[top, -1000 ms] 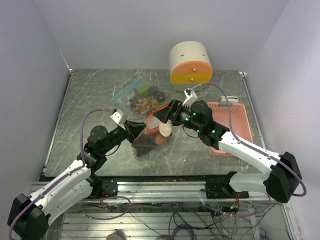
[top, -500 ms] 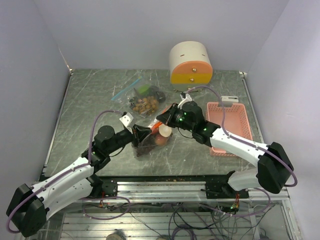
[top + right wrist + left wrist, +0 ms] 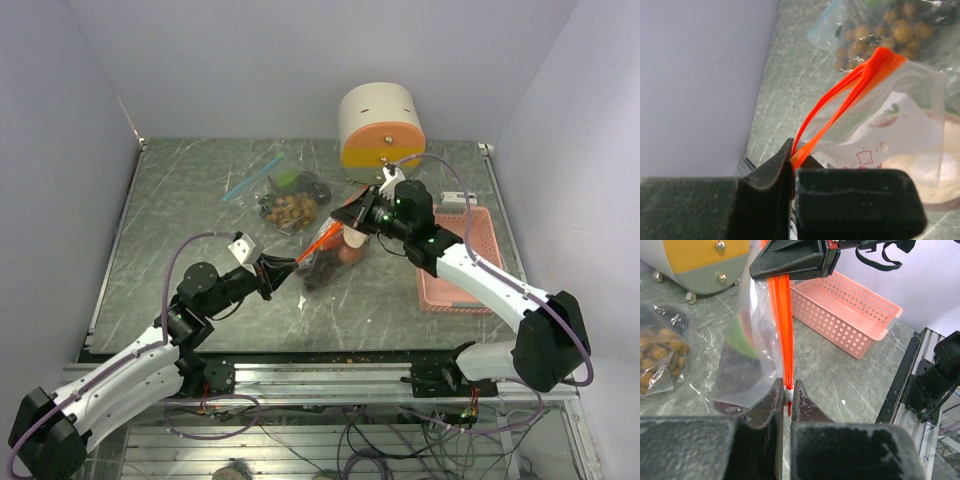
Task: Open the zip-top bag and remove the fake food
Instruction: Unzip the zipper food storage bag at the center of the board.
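Note:
A clear zip-top bag [image 3: 332, 258] with an orange zip strip [image 3: 318, 243] hangs stretched between both grippers above the table. My left gripper [image 3: 288, 266] is shut on the strip's near end [image 3: 786, 390]. Partway along, my right gripper [image 3: 342, 221] is shut on the same strip [image 3: 799, 156]. The two orange tracks are slightly parted in the right wrist view. Fake food lies inside the bag: a reddish-orange fruit [image 3: 349, 255], a dark purple bunch [image 3: 322, 274] and a green piece [image 3: 742, 337].
A second bag [image 3: 285, 203] with a blue zip holds tan-brown balls and lies behind the held bag. A pink perforated basket [image 3: 458, 250] stands at the right. A white and orange round container [image 3: 380, 126] stands at the back.
My right gripper has closed on the orange strip and drawn back toward the far right. The left arm has hardly moved, and the bag is now stretched between them.

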Controlling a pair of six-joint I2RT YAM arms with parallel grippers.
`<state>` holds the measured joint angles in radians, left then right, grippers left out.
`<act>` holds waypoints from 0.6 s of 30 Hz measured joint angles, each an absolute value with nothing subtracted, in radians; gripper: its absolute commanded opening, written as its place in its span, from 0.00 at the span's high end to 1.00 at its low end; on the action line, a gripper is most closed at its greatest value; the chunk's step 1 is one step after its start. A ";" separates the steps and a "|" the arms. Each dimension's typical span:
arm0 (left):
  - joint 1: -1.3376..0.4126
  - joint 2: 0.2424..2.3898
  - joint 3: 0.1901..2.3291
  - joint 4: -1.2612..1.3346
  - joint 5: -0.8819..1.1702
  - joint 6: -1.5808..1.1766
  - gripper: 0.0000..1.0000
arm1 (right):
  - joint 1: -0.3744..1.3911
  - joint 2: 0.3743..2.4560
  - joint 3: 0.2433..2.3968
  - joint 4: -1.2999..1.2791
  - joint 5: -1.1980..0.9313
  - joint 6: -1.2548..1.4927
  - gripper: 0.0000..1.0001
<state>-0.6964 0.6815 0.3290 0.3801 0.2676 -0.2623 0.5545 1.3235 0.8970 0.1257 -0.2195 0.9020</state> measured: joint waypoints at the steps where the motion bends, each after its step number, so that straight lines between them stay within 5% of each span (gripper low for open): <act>1: -0.696 0.671 0.327 0.377 0.266 -0.262 0.93 | 0.550 1.325 0.910 0.120 -0.238 0.901 1.00; 9: -0.696 0.624 0.313 0.356 0.264 -0.268 0.93 | 0.570 1.383 0.984 0.129 -0.290 0.888 1.00; 18: -0.697 0.566 0.354 0.208 0.253 -0.262 0.93 | 0.785 1.604 1.296 0.107 -0.248 0.762 1.00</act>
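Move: The zip end of the orange-zip bag is already pinched in the left fingers. From the right hand, which grips the zip farther along, that end lies about 10 cm back and 8 cm to the left, at much the same height. The blue-zip bag of round food lies some 10 cm left, 4 cm ahead and 15 cm below the right hand; the held bag's food hangs roughly 8 cm back, 1 cm right and 12 cm below it. Keep the right gripper shut on the orange zip and sweep it left about 12 cm, slowly at first and then fast, rising some 5 cm and turning about 15 degrees counter-clockwise as the fingers tip up a little, across ahead of the left hand and over the blue-zip bag. Hold the left gripper nearly still, still pinching the zip end. ##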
